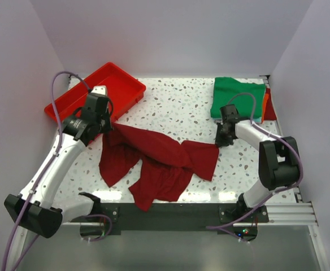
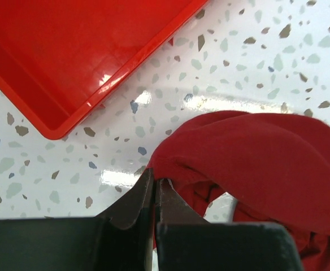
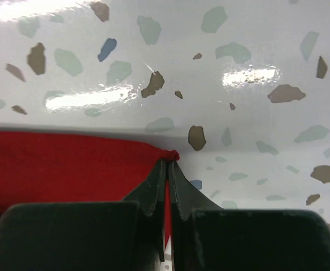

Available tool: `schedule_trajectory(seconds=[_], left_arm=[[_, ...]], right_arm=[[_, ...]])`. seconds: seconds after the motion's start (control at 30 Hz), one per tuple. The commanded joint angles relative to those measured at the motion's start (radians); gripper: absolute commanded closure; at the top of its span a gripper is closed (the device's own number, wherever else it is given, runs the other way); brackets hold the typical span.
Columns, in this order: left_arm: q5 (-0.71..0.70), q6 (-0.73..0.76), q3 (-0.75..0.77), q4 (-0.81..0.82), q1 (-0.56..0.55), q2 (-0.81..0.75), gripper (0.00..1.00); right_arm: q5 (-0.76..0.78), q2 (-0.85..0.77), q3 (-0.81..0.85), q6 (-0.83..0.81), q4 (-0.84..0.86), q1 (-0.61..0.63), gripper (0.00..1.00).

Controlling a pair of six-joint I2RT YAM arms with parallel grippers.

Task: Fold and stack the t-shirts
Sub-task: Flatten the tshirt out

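Note:
A dark red t-shirt point(image 1: 159, 161) lies crumpled across the middle of the speckled table point(image 1: 182, 104). My left gripper point(image 1: 105, 127) is shut on its upper left edge, close to the red tray. In the left wrist view the fingertips point(image 2: 153, 182) pinch the cloth's rim point(image 2: 255, 152). My right gripper point(image 1: 219, 141) is shut on the shirt's right corner. The right wrist view shows a small bunch of red cloth point(image 3: 57, 169) caught between the closed tips point(image 3: 169, 161). A folded green t-shirt point(image 1: 238, 97) lies at the back right, with orange point(image 1: 265, 101) and red point(image 1: 271, 110) cloth edges beside it.
A bright red plastic tray point(image 1: 74, 99) point(image 2: 69, 51) sits at the back left, just beyond the left gripper. White walls enclose the table on three sides. The arm bases and a dark rail point(image 1: 170, 214) run along the near edge.

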Motion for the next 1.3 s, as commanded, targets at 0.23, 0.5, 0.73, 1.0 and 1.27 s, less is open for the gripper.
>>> schedule_trajectory(seconds=[0.23,0.5,0.73,1.0,1.27], left_arm=[[-0.104,0.029,0.182,0.093,0.006,-0.187,1.00],[-0.179,0.092,0.150,0.229,0.006,-0.361,1.00],[0.038,0.133,0.136,0.265,0.006,-0.321,1.00],[0.242,0.199,-0.096,0.294,0.044,-0.015,1.00],[0.200,0.165,-0.030,0.355,0.073,0.269,0.30]], right_arm=[[0.018,-0.394,0.240,0.042,-0.280,-0.094,1.00],[0.164,-0.602,0.410,0.045,-0.435,-0.132,1.00],[0.260,-0.633,0.573,0.030,-0.490,-0.132,1.00],[0.368,-0.556,0.501,-0.065,-0.441,-0.166,1.00],[0.227,-0.483,0.417,-0.038,-0.401,-0.191,1.00]])
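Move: Between the two hands, the red t-shirt hangs from both shut grippers, its crumpled middle about 18 cm right, 7 cm back and 20 cm below the left hand. From the right hand, which pinches a corner just off the table, it lies some 24 cm left and 10 cm back. The red bin's middle is roughly 18 cm ahead, 8 cm left and 18 cm below the left hand; the folded green shirt sits about 20 cm ahead and 9 cm right of the right hand, nearly level. Flinging the t-shirt up fast by its two held ends: the right hand climbs some 34 cm, drawing right and slightly back, fingers tipping up about 40 degrees, then sinks 9 cm, grip kept. The left rises 19 cm and back, swings forward and plunges about 30 cm, fingers tipping down again, opening late and letting go. ##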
